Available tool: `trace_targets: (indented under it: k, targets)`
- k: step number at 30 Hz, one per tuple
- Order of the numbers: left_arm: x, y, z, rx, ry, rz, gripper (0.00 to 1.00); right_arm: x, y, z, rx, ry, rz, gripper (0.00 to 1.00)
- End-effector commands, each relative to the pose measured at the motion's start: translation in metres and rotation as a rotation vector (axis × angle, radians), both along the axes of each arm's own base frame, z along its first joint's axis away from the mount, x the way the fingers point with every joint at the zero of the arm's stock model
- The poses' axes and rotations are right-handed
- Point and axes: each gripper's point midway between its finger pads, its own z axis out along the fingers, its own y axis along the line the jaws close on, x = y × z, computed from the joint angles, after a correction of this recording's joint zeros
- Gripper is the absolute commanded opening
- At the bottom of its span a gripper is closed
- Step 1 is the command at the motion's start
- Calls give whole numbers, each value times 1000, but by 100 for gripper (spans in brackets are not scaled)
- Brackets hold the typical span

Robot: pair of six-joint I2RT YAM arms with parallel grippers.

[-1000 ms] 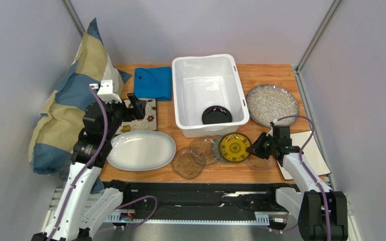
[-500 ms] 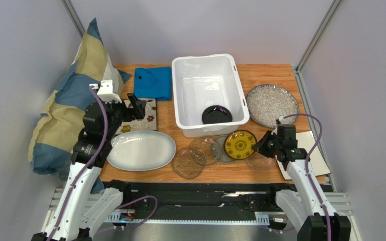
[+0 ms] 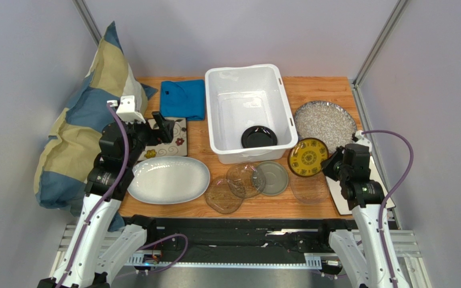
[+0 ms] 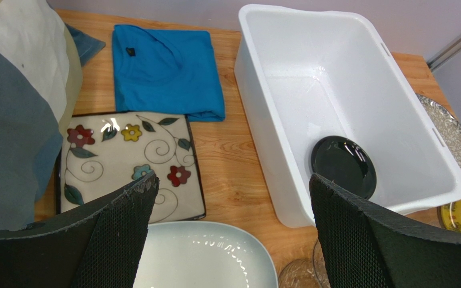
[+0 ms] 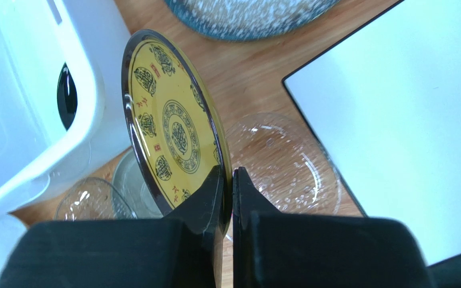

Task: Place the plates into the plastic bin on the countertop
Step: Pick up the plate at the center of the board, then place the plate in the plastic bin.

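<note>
My right gripper (image 3: 326, 166) (image 5: 228, 177) is shut on the rim of a yellow patterned plate (image 3: 308, 157) (image 5: 173, 123). That plate hangs tilted above the countertop (image 3: 311, 87), just right of the plastic bin (image 3: 213, 117) (image 5: 10, 126). A small black plate (image 3: 259, 137) (image 4: 342, 165) lies inside the bin. My left gripper (image 3: 164, 126) (image 4: 233, 179) hovers open over the floral square plate (image 3: 173, 146) (image 4: 124, 159) and white oval platter (image 3: 170, 179). Small glass plates (image 3: 224, 195), a grey one (image 3: 273, 178), the speckled round plate (image 3: 325, 124) and a white square plate (image 5: 407, 120) rest on the wood.
A folded blue cloth (image 3: 183, 99) lies at the back left of the bin. A blue and cream pillow (image 3: 82, 126) leans against the left wall beside my left arm. A clear glass plate (image 3: 309, 187) sits under the raised yellow plate.
My right gripper closed on the yellow plate, lifted it off the overlapping small plates and carried it right and back, tipping it on edge. The grey plate beneath now shows. The left arm stayed still.
</note>
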Motion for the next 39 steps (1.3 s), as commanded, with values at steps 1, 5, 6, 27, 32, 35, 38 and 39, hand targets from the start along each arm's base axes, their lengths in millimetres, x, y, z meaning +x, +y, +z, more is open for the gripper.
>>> trace_targets:
  k: [1,5,6,27,32,35,38,39]
  targets:
    - [-1,0,9,-8,-27,1,99,0,-37,43,-114,-115,-175,0]
    - [-1,-2,10,-14,-32,-6,99,-8,-52,70,-161,-180,-240,0]
    - [0,-1,9,-13,-29,-3,99,-8,-52,83,-153,-230,-247,0]
    - [4,-3,2,-9,-5,-7,99,67,64,98,382,-374,180,0]
    - [4,-5,3,-14,-9,-19,100,76,68,82,408,-300,178,0]
    - [4,-5,2,-11,-1,-15,99,81,68,71,409,-267,171,0]
    - [4,-6,3,-16,-7,-25,99,86,69,58,417,-222,164,0]
    - [4,-6,2,-15,-5,-22,99,88,68,53,419,-206,155,0]
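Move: The right hand already holds the yellow plate; the bin it is bound for has its middle some 24 cm ahead, 22 cm to the left and about 6 cm lower. The black plate on the bin floor is about 16 cm ahead and 19 cm left. The speckled plate lies about 20 cm ahead, 2 cm right; the grey-green plate level, some 15 cm left. From the left hand the bin's middle is roughly 19 cm ahead, 24 cm right, 23 cm down. Keeping the yellow plate pinched by its right rim, the right hand lifts it nearly 12 cm, swerving about 4 cm right at first, then swings left and forward towards the bin while sinking some 8 cm. It ends about 7 cm farther out and 6 cm farther left, its left side rolled up some 20 degrees, fingers staying shut. ##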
